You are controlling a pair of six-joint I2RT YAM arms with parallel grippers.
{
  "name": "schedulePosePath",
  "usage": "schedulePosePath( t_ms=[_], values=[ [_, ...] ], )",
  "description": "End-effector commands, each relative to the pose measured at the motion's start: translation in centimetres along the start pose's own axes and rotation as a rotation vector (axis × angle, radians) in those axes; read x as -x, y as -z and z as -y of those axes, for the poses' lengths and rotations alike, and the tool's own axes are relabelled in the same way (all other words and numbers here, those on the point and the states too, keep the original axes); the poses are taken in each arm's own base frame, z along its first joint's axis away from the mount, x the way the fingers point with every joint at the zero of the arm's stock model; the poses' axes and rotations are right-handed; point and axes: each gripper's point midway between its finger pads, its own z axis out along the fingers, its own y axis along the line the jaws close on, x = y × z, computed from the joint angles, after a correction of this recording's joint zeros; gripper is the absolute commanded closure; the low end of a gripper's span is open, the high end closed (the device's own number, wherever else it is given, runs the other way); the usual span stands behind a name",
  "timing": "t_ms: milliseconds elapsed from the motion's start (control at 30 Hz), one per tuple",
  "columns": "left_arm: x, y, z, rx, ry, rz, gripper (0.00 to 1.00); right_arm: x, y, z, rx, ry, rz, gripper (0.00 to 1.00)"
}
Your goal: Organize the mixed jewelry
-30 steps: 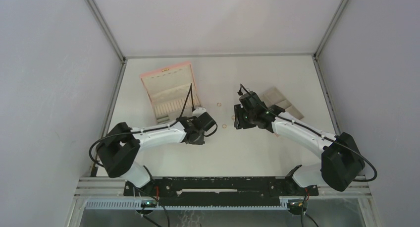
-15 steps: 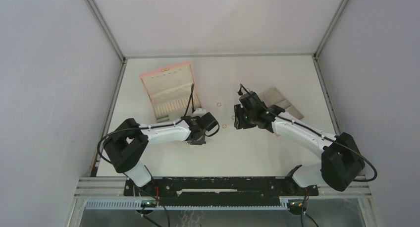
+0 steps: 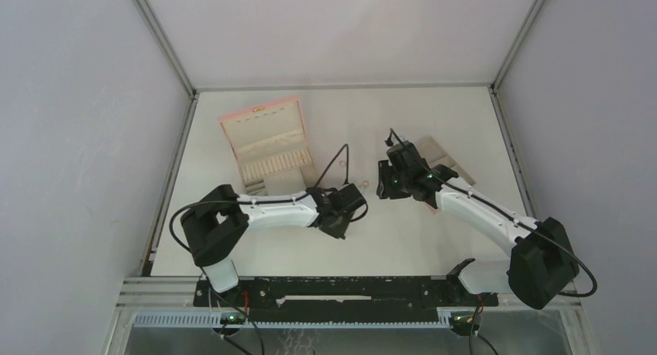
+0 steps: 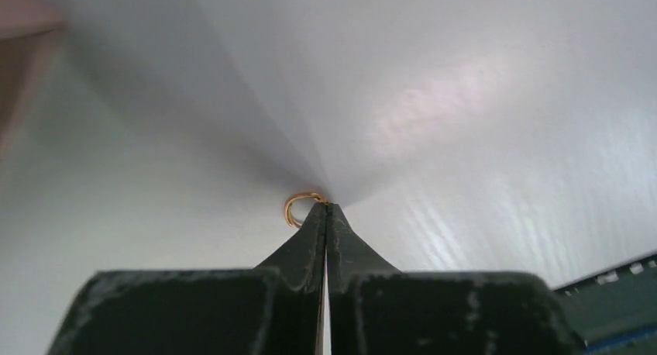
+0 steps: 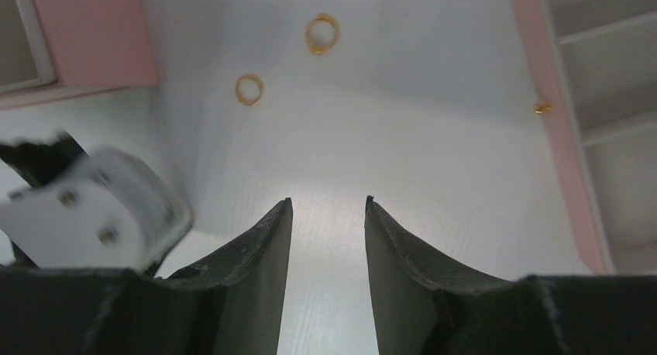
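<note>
A tiny copper ring (image 4: pixel 297 208) is pinched at the very tips of my left gripper (image 4: pixel 325 206), whose jaws are pressed together just over the white table. From above, the left gripper (image 3: pixel 358 204) reaches toward the table's middle. My right gripper (image 5: pixel 328 201) is open with nothing between its fingers, and it hovers (image 3: pixel 383 191) a short way to the right of the left one. Two more copper rings (image 5: pixel 322 33) (image 5: pixel 249 89) lie flat on the table ahead of the right gripper. Other jewelry is not visible.
The open pink box (image 3: pixel 267 142) stands at the back left, and the beige tray's pink rim (image 5: pixel 552 99) runs down the right of the right wrist view. A beige compartmented tray (image 3: pixel 452 167) lies behind the right arm. A blurred white part of the left arm (image 5: pixel 101 208) is close by.
My left arm has stretched to the right across the table and its jaws have shut on a ring. The right gripper has shifted slightly right and back, still open.
</note>
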Motion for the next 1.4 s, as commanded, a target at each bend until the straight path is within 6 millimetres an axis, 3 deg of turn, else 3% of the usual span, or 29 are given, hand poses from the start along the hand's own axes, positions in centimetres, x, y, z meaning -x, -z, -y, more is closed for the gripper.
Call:
schedulePosePath(
  t_ms=[0,200,467,633,833,1067,1367],
  values=[
    [0.9,1.0,4.1,-0.143,-0.191,-0.001,0.98,1.9,2.0,2.2,-0.029,-0.042,0.090,0.52],
    [2.0,2.2,3.9,-0.114,-0.198,0.054,0.79,1.9,2.9,3.9,-0.040,-0.068,0.103,0.51],
    [2.5,4.6,3.2,-0.072,-0.007,0.083,0.71,1.9,2.8,3.4,-0.015,-0.068,0.099,0.51],
    [1.7,3.6,3.7,-0.075,0.141,0.059,0.68,1.9,2.6,3.0,0.001,-0.066,0.094,0.52],
    [1.7,1.6,3.1,0.026,0.150,0.016,0.68,1.7,2.5,2.8,0.005,-0.058,0.089,0.51],
    [2.3,1.1,1.8,0.113,0.152,0.040,0.72,1.6,2.5,2.7,0.006,-0.053,0.086,0.52],
    [1.8,0.9,1.3,0.110,0.009,0.016,0.69,1.4,2.4,2.4,0.008,-0.049,0.080,0.51]
  ],
)
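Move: The left hand, its fingers already shut at table height, has the ring at its tips, about 1 cm below the hand point. From that hand, one loose ring lies roughly 9 cm ahead and 4 cm right, another some 12 cm ahead and 8 cm right, and the jewelry box stands about 15 cm ahead and 15 cm left. From the right hand, the left hand's ring lies about 8 cm back, 13 cm left and 10 cm down. Still sliding the ring over the table, the left hand goes some 3 cm right and nearly 2 cm back, opens to about a third to let go of it, rises about 3 cm, then comes down again with the open tips at the ring, turning roughly 20 degrees counter-clockwise. The right hand early on draws about 4 cm right and 2 cm up, away from the left hand, then stays nearly still with its fingers open. ##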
